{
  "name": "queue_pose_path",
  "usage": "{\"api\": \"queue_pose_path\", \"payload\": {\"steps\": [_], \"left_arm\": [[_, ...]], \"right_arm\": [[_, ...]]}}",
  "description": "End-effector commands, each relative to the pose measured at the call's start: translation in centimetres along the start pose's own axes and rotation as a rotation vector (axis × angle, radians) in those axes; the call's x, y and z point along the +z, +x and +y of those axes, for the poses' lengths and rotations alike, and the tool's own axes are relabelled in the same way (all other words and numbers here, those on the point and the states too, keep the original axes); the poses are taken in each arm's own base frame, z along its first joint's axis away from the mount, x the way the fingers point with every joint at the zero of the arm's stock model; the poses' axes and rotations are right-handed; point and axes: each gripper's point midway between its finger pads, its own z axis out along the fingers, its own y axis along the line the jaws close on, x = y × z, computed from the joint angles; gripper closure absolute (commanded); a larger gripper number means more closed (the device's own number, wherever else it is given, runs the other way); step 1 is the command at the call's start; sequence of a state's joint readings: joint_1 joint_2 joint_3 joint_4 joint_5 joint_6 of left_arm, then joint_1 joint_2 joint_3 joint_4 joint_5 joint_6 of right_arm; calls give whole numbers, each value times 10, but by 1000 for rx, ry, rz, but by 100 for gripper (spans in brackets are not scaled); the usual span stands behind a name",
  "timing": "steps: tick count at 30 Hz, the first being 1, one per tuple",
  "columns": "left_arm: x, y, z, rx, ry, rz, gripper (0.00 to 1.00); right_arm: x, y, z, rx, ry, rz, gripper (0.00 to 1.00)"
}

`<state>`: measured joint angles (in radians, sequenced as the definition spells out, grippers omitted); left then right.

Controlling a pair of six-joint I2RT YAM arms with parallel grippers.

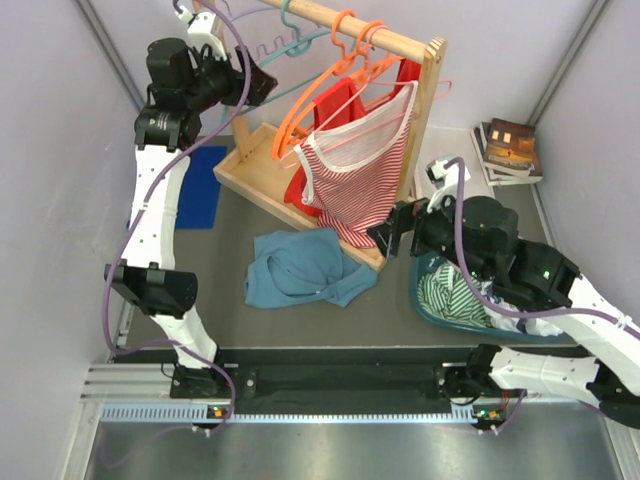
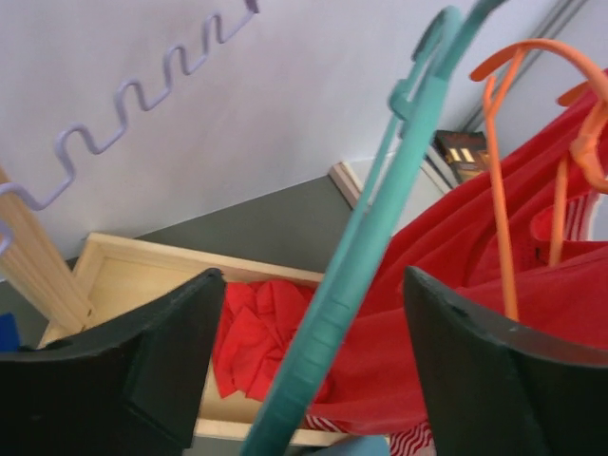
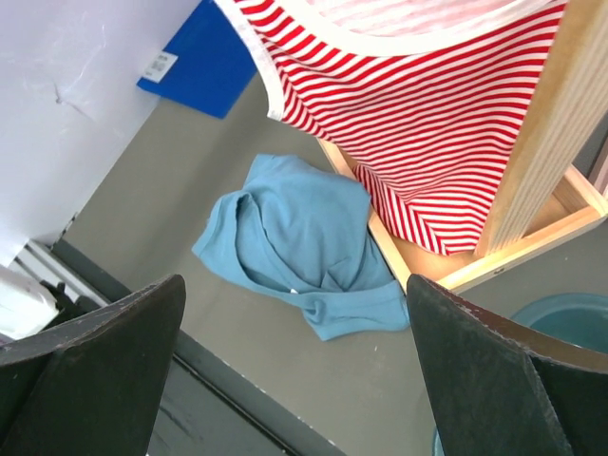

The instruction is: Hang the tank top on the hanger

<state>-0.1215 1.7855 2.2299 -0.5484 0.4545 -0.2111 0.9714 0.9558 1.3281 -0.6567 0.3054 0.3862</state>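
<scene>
The teal-blue tank top lies crumpled on the grey table in front of the wooden rack; it also shows in the right wrist view. The teal-green hanger hangs from the rack's rail. One of its arms runs up between the jaws of my left gripper. The left gripper is raised at the rack's left end, open around that arm, with a gap on each side. My right gripper hovers open to the right of the tank top, nothing between its fingers.
The wooden rack carries orange hangers, a red-and-white striped top, a red top and a lilac notched hanger. A blue mat lies left. A teal basket of clothes and books sit right.
</scene>
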Motion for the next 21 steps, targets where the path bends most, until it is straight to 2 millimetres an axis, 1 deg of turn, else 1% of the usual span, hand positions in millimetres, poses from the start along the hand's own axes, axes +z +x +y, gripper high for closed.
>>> {"api": "queue_pose_path", "payload": {"steps": [1,3,4,6,7,9,10,11,12,13,15,16,17,18,19,21], "left_arm": [[-20,-19,-28,28,96,-56,31],[-21,-15,-27,22,89,-51,45],[-23,-13,-27,20,88,-45,55],[-26,-13,-29,20,88,-45,61],[-28,-12,-29,20,85,-45,67],[-34,-14,-33,28,89,-53,73],[-33,-11,-33,29,92,-53,75],[-34,-12,-34,30,98,-57,81],[-37,-14,-37,33,106,-64,84],[-37,-11,-37,30,109,-62,87],[-42,-19,-40,47,105,-95,97],[-42,-18,-38,47,95,-99,100],[-43,-25,-39,62,98,-129,100],[-49,-31,-43,74,100,-151,100],[-47,-29,-42,75,101,-154,100],[-50,-38,-46,91,115,-189,100]], "right_arm": [[0,-3,-8,29,35,-32,0],[2,-1,-8,23,37,-23,0],[5,1,-6,19,28,-13,0],[10,3,-3,11,24,2,0],[11,3,-2,8,19,7,0],[16,4,1,2,12,18,0],[17,4,2,0,8,19,0],[19,5,3,-2,6,23,0],[21,5,5,-2,-2,25,0],[21,5,6,-2,-3,25,0],[24,5,8,0,-8,29,0],[24,5,8,1,-9,28,0],[25,5,8,1,-10,28,0],[27,7,9,1,-10,33,1],[27,7,9,0,-11,34,0],[30,10,9,0,-10,46,0]]}}
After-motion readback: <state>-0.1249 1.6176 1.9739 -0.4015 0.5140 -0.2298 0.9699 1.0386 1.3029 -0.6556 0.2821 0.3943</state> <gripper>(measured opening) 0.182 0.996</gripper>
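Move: The left hand already has the near arm of the teal hanger between its parted fingers, about 1 cm ahead and 1 cm to the right at the pads' height. The lilac hanger lies some 8 cm ahead and 6 cm left of the left hand; the nearest orange hanger is about 9 cm right and 3 cm back. From the right hand, the teal hanger is roughly 26 cm ahead, 21 cm left and 9 cm up; the blue tank top lies level with it, 14 cm left and some 32 cm down. The left hand shuts its open fingers from both sides on the near arm of the teal hanger and pinches it, drawing back towards the base by about 3.5 cm all the while, with a dip of a centimetre that it makes up again by the end. The right hand, empty and wide open, sinks some 3.5 cm and slips about 2 cm left towards the blue tank top on the table, touching nothing. ##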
